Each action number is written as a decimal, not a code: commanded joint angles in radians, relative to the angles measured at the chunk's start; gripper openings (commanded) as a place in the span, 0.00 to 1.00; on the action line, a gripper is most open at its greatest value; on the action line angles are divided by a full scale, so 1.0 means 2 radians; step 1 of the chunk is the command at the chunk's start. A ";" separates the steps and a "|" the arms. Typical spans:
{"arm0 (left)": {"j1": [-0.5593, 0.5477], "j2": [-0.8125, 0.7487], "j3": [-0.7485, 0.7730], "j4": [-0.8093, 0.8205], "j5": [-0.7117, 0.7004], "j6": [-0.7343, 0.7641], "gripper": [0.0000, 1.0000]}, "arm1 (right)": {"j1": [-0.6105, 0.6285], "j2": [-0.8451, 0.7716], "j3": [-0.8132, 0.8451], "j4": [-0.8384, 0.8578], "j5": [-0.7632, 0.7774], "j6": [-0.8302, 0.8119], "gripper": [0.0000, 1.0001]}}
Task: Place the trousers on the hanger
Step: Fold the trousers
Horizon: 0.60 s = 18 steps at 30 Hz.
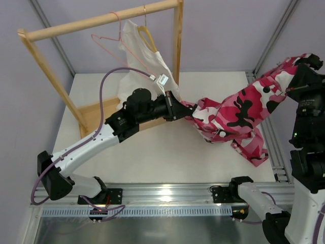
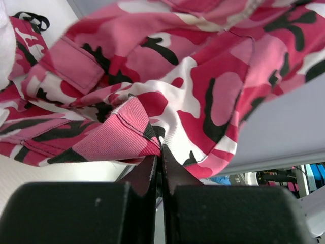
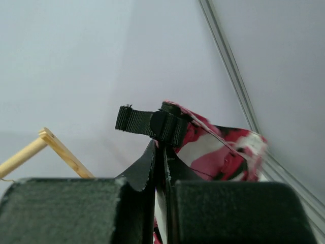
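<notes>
The pink, white and black camouflage trousers (image 1: 238, 114) stretch between my two grippers, held up in the air above the table. My left gripper (image 1: 184, 109) is shut on a ribbed pink hem of the trousers (image 2: 177, 76), pinched at the fingertips (image 2: 161, 148). At the right edge my right gripper (image 1: 303, 65) is raised and shut on the other end of the trousers (image 3: 223, 147), just under a black webbing strap (image 3: 137, 120). The thin pink wire hanger (image 1: 109, 43) hangs from the wooden rail at the back left, apart from both grippers.
A wooden rack (image 1: 101, 20) stands at the back left, its base plank (image 1: 96, 114) lying on the table. A white garment (image 1: 139, 51) on a tan hanger hangs from the rail beside the pink hanger. Metal rails run along the table's near and right edges.
</notes>
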<state>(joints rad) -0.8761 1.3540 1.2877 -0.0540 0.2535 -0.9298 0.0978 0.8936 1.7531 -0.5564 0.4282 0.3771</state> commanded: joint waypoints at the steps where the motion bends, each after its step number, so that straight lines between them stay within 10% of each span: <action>1: -0.001 -0.014 0.017 -0.019 0.001 0.014 0.00 | -0.001 -0.015 -0.021 0.082 0.013 -0.024 0.04; 18: -0.012 -0.024 -0.107 -0.047 -0.019 0.030 0.00 | -0.001 -0.007 -0.086 -0.029 0.023 -0.012 0.04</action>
<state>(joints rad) -0.8959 1.3430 1.1091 -0.1349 0.2440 -0.8898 0.0978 0.8829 1.5776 -0.6613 0.4980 0.3435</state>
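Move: Both hands already hold the trousers up. The open table between them, where the cloth can come down, lies about 4 cm ahead, 12 cm right and 26 cm below the left hand, and roughly 6 cm ahead, 12 cm left and 46 cm below the right. The white shirt hangs some 10 cm ahead and 10 cm left of the left hand. The loose trouser leg lies almost under the right hand, 4 cm back, 2 cm right, 46 cm down. Keeping their pinches, the left on a trouser corner and the right on the dark strap, both hands bring the cloth down about 10 cm towards the table, slowly at first, then faster. The right first finishes a small tug back, then swings some 5 cm forward as it sinks, fingers tipping down; the left dips its right-pointing fingers. ##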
